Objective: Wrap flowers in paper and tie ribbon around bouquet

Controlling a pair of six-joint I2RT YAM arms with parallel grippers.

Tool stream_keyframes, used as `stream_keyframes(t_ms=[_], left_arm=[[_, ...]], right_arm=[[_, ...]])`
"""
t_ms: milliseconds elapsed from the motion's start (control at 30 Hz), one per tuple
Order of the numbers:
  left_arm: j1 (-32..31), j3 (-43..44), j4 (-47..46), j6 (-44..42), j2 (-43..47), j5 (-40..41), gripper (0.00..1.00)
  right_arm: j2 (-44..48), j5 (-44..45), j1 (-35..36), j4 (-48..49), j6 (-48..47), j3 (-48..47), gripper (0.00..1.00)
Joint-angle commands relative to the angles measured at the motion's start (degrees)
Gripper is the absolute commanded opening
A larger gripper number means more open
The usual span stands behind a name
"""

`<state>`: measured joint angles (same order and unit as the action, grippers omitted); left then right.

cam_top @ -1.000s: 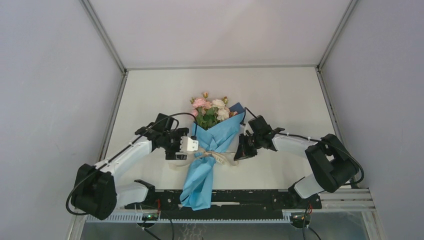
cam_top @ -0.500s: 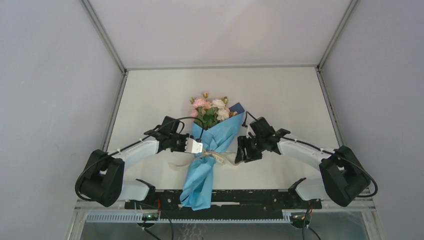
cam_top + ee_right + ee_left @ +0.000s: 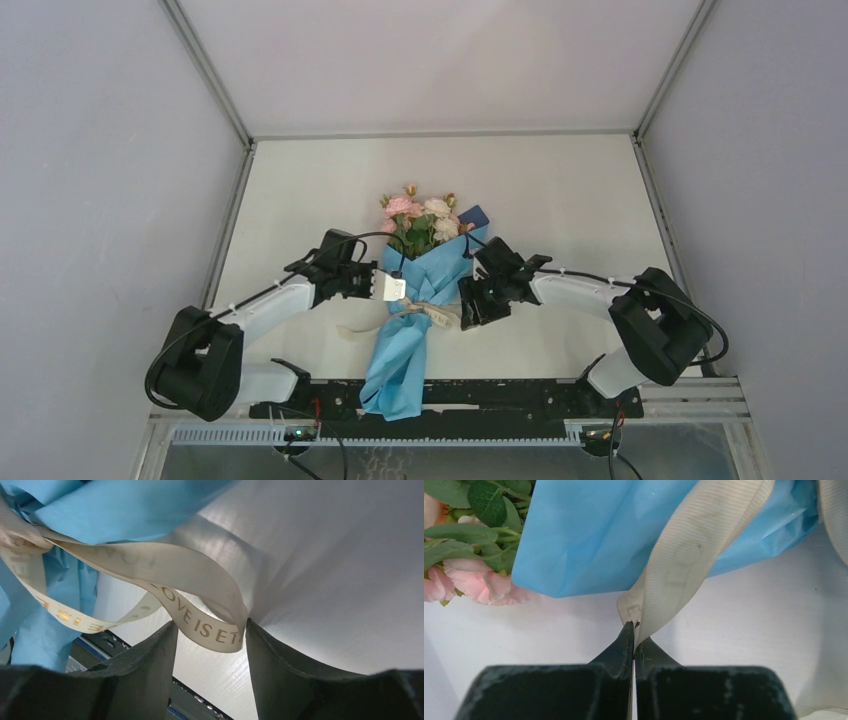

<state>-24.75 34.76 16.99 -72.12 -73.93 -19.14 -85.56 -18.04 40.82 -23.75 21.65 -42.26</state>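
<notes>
The bouquet lies in the middle of the table with its flowers [image 3: 420, 220] pointing away and its blue paper [image 3: 405, 350] cone reaching the near edge. A cream ribbon [image 3: 432, 314] is wound round the cone's waist. My left gripper [image 3: 393, 290] sits at the cone's left side. In the left wrist view that gripper [image 3: 634, 630] is shut on a ribbon [image 3: 689, 550] end, beside the paper [image 3: 599, 530] and pink flowers [image 3: 474, 577]. My right gripper [image 3: 468, 304] is at the cone's right side. It [image 3: 210, 627] stands open, with a lettered ribbon [image 3: 150, 562] loop lying loose between its fingers.
A black rail [image 3: 500, 395] runs along the near edge under the cone's tip. Grey walls close in the white table [image 3: 560, 190] on the left, right and back. A slack ribbon tail [image 3: 352, 330] lies left of the cone.
The left gripper has shut on a ribbon end beside the cone. The right gripper has opened, let go of the ribbon, and stayed about where it was.
</notes>
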Motion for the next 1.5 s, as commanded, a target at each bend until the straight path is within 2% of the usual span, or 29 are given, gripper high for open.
stream_keyframes(t_ms=[0,67,100,167,233,367,500,633,867,1067,1467], left_arm=[[-0.21,1.67,-2.46,2.12,1.96,0.69,0.00],[-0.21,1.92,-2.73,1.79,1.95,0.84,0.00],[-0.21,2.08,-2.92,1.65,1.96,0.92,0.00],[-0.21,2.29,-4.24,1.90,2.04,1.44,0.00],[-0.14,2.52,-7.99,2.50,2.16,2.65,0.00],[0.33,2.62,-19.74,2.37,1.14,4.01,0.00],[2.66,3.41,-23.36,-1.68,-2.37,1.72,0.00],[6.04,4.90,-21.38,-8.35,-6.59,-1.14,0.00],[9.27,7.41,-18.95,-12.49,-11.48,-3.67,0.00],[10.17,4.91,-18.86,-14.82,-11.61,-4.19,0.00],[12.94,5.18,-17.41,-18.17,-12.29,-4.02,0.00]], right_arm=[[-1.59,4.45,2.51,1.80,-2.40,-1.10,0.60],[-1.21,5.76,2.93,2.23,-2.56,-1.16,0.56],[-1.07,6.07,2.94,2.43,-2.48,-1.16,0.49],[-0.71,6.87,2.73,2.50,-2.18,-1.16,0.18],[-0.58,6.01,2.66,1.88,-2.48,-1.16,0.00],[-0.50,2.69,3.90,0.19,-2.29,-0.63,0.00],[2.27,-1.44,5.34,0.10,1.32,3.06,0.00],[4.81,-4.11,5.69,-0.09,5.94,7.75,0.00],[4.35,-5.90,6.49,0.66,7.66,9.48,0.00],[2.81,-6.99,4.91,1.62,6.67,9.04,0.00],[2.92,-8.80,3.08,0.87,6.88,11.44,0.00]])
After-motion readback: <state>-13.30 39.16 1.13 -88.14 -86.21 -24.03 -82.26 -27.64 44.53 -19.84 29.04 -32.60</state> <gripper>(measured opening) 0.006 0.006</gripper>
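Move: Between the right hand's open fingers lies the cream ribbon's loop end, right at the hand point. The knot on the bouquet sits about 8 cm to that hand's left and 3 cm farther out; the paper's bottom end lies roughly 15 cm left and 17 cm back. From the left hand, already pinching ribbon, the knot is some 10 cm right and 4 cm back, the blooms 9 cm right and 15 cm ahead, a loose ribbon tail 6 cm left and 9 cm back. Pinching the ribbon loop's end between its closing fingers, the right hand then drags it back about 7 cm along the table's right side of the bouquet, away from the knot. The left hand keeps its grip and pulls its ribbon forward some 9 cm, arching up about 4 cm and down again, veering slightly left late on while its fingers tilt up some 15 degrees. ##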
